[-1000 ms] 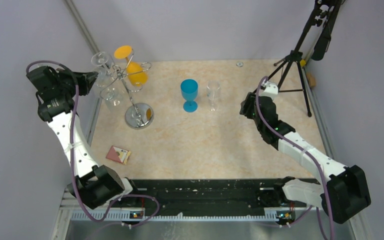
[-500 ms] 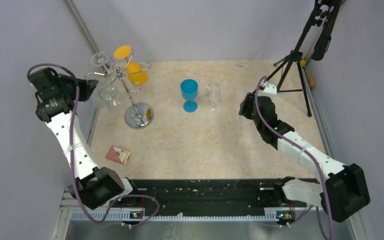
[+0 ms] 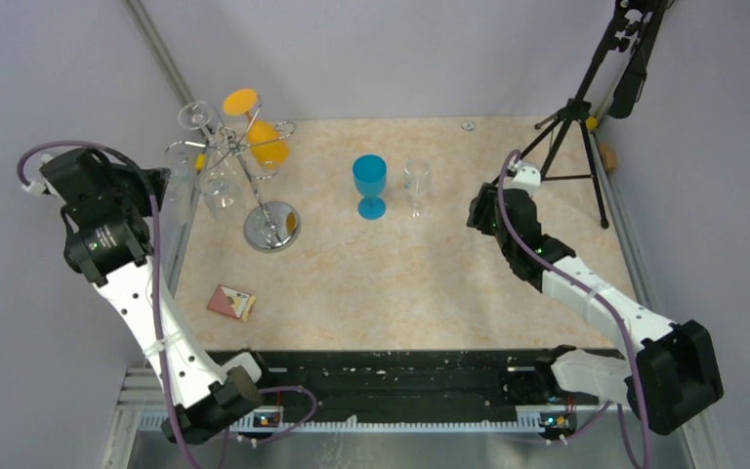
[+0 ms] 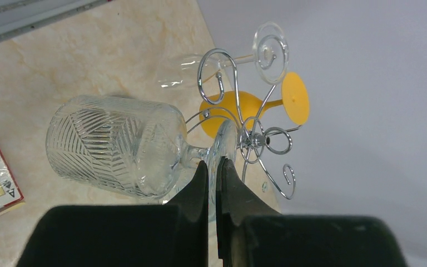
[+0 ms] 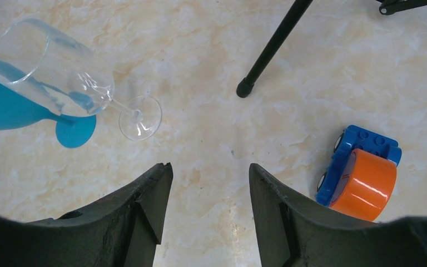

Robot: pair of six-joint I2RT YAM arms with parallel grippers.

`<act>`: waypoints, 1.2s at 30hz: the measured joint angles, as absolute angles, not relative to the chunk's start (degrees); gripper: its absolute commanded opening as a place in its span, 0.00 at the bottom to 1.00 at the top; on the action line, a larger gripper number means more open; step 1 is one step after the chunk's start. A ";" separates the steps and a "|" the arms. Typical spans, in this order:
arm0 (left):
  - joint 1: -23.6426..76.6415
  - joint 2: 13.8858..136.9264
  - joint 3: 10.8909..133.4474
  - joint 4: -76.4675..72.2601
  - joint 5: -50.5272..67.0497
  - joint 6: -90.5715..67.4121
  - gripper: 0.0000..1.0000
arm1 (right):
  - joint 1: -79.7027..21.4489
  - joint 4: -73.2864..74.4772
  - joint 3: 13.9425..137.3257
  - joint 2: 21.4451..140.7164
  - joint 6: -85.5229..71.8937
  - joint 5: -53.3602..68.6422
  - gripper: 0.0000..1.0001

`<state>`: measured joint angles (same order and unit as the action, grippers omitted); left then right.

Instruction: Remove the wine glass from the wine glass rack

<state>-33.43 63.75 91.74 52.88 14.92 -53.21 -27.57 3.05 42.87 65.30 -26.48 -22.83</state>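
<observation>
A clear wine glass with a cut pattern hangs bowl-down beside the chrome wine glass rack. My left gripper is shut on the edge of its foot, and in the top view the left gripper sits just left of the rack. On the rack's loop arms hang an orange glass and two other clear glasses. My right gripper is open above bare tabletop with nothing between its fingers; the top view places it right of centre.
A blue goblet and a clear flute stand mid-table. A black tripod is at the back right, with a blue and orange toy car near its foot. A card pack lies front left. Walls close in on both sides.
My left arm has swung left and toward the near edge, drawing its gripper and the patterned glass away from the rack. The right arm has not moved.
</observation>
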 measured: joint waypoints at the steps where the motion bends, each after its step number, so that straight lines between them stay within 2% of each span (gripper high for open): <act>1: -33.43 63.16 92.40 53.41 14.09 -53.19 0.00 | -27.57 3.05 42.87 65.25 -26.39 -22.83 0.58; 6: -33.43 60.05 95.64 53.12 11.70 -53.12 0.00 | -27.57 3.42 42.87 64.23 -26.00 -22.87 0.67; 10: -33.43 57.82 95.61 47.35 14.74 -53.56 0.00 | -27.57 3.42 42.87 63.59 -25.74 -22.74 0.72; 21: -31.73 62.26 92.40 13.85 31.24 -67.31 0.00 | -27.55 4.25 46.33 64.36 -24.05 -20.71 0.78; 25: -21.50 67.09 89.38 1.26 31.16 -73.89 0.00 | -27.55 3.97 49.32 66.70 -23.49 -18.46 0.80; 30: -5.48 78.89 89.54 -10.31 33.47 -80.58 0.00 | -27.55 4.21 54.78 71.66 -23.05 -14.26 0.81; 36: 1.85 86.80 88.92 -20.21 34.72 -90.41 0.00 | -27.51 1.32 59.40 72.58 -23.22 -5.91 0.81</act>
<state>1.85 86.80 88.92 -20.21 34.72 -90.41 -27.51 1.32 59.40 72.58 -23.22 -5.91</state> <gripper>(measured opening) 0.034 0.806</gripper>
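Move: From the left hand, which already holds the patterned clear wine glass by its foot, the open right gripper is about 55 cm to the right, 5 cm ahead and 20 cm lower. In between, the rack's hub is some 12 cm right, 8 ahead, nearly level. From the left hand, the orange glass is about 13 cm right and 17 ahead, hanging lower. From the right hand, the held glass is roughly 55 cm left, 5 back, 14 higher; a standing clear glass is 10 left, 7 ahead. Up and slightly back first, the left hand lifts the glass about 17 cm, then swings it right and forward over the rack towards the right gripper, sinking a little, to end some 25 cm right of its start. It turns about 50 degrees clockwise and tips its fingers up, keeping its pinch on the foot. The right hand rises and moves left to meet it, opening its fingers wider. ##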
